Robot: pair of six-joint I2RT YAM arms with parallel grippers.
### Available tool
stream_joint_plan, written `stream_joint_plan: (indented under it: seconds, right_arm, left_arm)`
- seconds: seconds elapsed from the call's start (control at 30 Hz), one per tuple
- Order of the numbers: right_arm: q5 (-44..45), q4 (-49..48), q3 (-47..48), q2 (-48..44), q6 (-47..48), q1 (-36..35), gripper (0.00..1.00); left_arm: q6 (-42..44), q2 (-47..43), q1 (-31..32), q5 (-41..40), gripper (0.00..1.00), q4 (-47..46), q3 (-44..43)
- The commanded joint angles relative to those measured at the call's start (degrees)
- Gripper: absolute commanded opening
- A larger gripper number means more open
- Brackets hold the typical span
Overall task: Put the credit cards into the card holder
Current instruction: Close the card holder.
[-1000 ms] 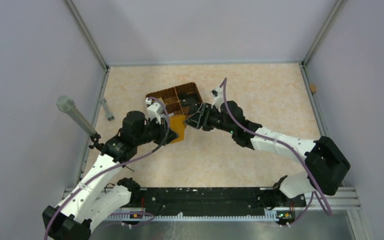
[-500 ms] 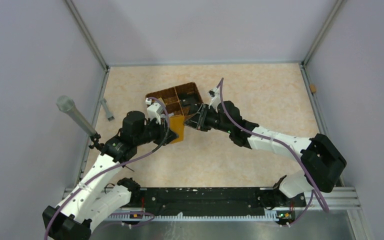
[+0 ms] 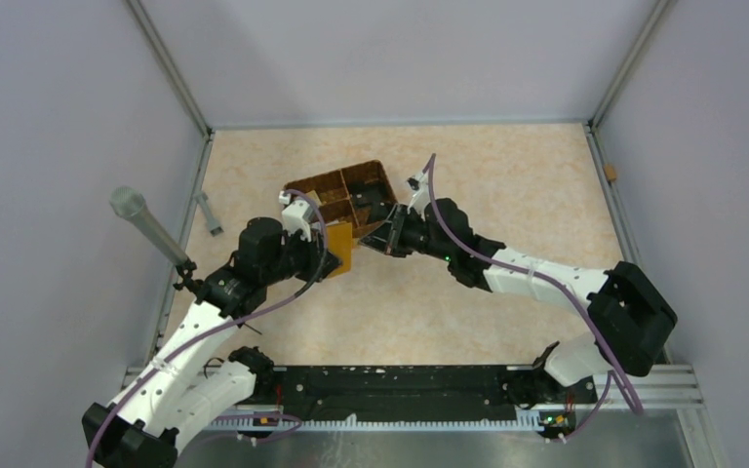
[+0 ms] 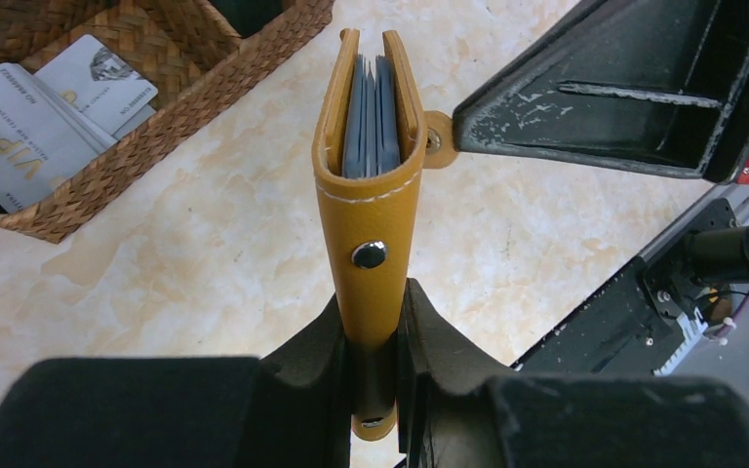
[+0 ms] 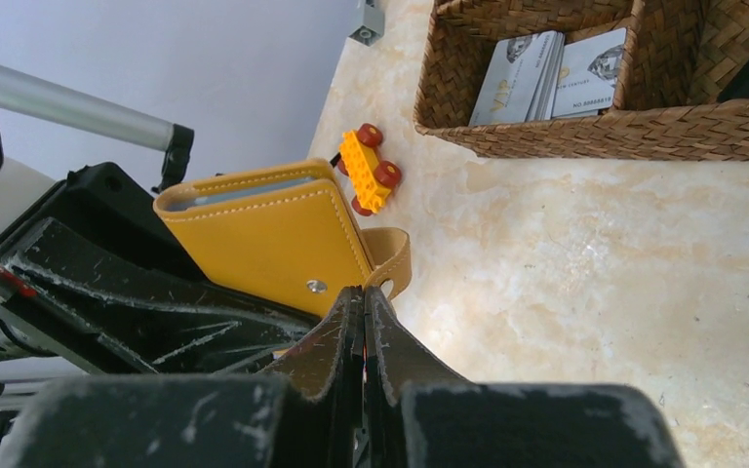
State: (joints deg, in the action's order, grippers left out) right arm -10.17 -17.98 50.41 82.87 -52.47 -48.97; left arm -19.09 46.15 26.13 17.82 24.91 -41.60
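My left gripper [image 4: 375,304] is shut on the lower end of the mustard-orange card holder [image 4: 371,210] and holds it upright, just in front of the basket. The card holder [image 3: 339,250] is slightly open at the top, with grey plastic sleeves inside. The credit cards [image 5: 532,78], pale with VIP print, lie in a basket compartment. My right gripper [image 5: 363,291] is shut, its tips against the holder's strap tab [image 5: 393,261]. I cannot tell whether the tab is pinched between them.
The brown woven compartment basket [image 3: 304,182] stands behind both grippers. A small orange-and-red toy block [image 5: 371,180] lies on the table between basket and holder. A grey microphone-like rod [image 3: 146,222] leans at the left wall.
My right gripper's jaws closed from half open to shut and moved slightly left to the holder's strap. The left gripper keeps its grip, with the holder shifted slightly left.
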Motion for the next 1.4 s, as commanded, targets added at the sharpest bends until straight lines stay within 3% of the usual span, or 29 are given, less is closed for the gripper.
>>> stream_joint_plan:
  seconds: [0.0, 0.53, 0.73, 0.77, 0.9, 1.07, 1.37]
  right_arm:
    - [-0.3, -3.4, -1.0, -2.8, 2.8, -0.8, 0.00]
    - [-6.8, -11.4, 1.4, 3.0, 4.0, -2.9, 0.00]
    - [-4.0, -5.2, 1.9, -1.2, 8.7, -3.0, 0.00]
    - [-2.9, -3.6, 2.0, -2.7, 10.2, -3.1, 0.01]
    - [3.5, 4.3, 2.5, -6.2, 13.8, -3.4, 0.23]
    - [7.6, 10.0, 4.8, -4.2, 14.4, -3.6, 0.41]
    - [8.4, 12.6, 11.0, 2.5, 13.5, -4.8, 0.48]
  left_arm:
    - [0.5, -0.8, 0.0, -2.6, 0.00, -1.4, -2.7]
    - [0.5, 0.2, 0.0, 3.3, 0.00, -3.4, -2.3]
    - [0.6, -0.1, 0.0, -1.3, 0.00, -1.5, -2.4]
    - [0.6, -0.2, -0.1, -1.5, 0.00, -1.4, -2.4]
    - [0.6, 0.1, -0.1, -2.0, 0.00, -1.3, -2.6]
    - [0.5, 0.3, 0.0, -1.5, 0.00, -1.3, -2.6]
    - [0.5, 0.6, 0.0, -1.0, 0.00, -1.3, -2.6]
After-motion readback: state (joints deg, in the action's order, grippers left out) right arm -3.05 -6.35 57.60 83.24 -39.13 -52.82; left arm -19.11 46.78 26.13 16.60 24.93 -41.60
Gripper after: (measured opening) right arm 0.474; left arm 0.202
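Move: The closing strap of the card holder, at the right hand's shut fingertips, lies about 1 cm ahead and 1 cm to the left of that hand. The stud on the holder's face sits roughly 1 cm back and 3 cm left, and the holder's middle some 2 cm back and 5 cm left, all about level; the basket is about 14 cm ahead, 6 cm left and 12 cm lower. From the left hand, which holds the folded holder, the strap is some 4 cm ahead, 5 cm right and 2 cm up. With its fingers still shut at the strap, the right hand arcs about 2.5 cm back and as far left, rising and sinking on the way and turning some 10 degrees counter-clockwise, towards the stud on the holder's face, while the left hand keeps its pinch on the holder and rocks by under a centimetre. Then the right hand draws off about 3 cm to the right and up, opening its fingers to about half, and comes forward, down and a little left to nearly where it began, its left side rolled down by some 10 degrees and the open fingers straddling the strap. ##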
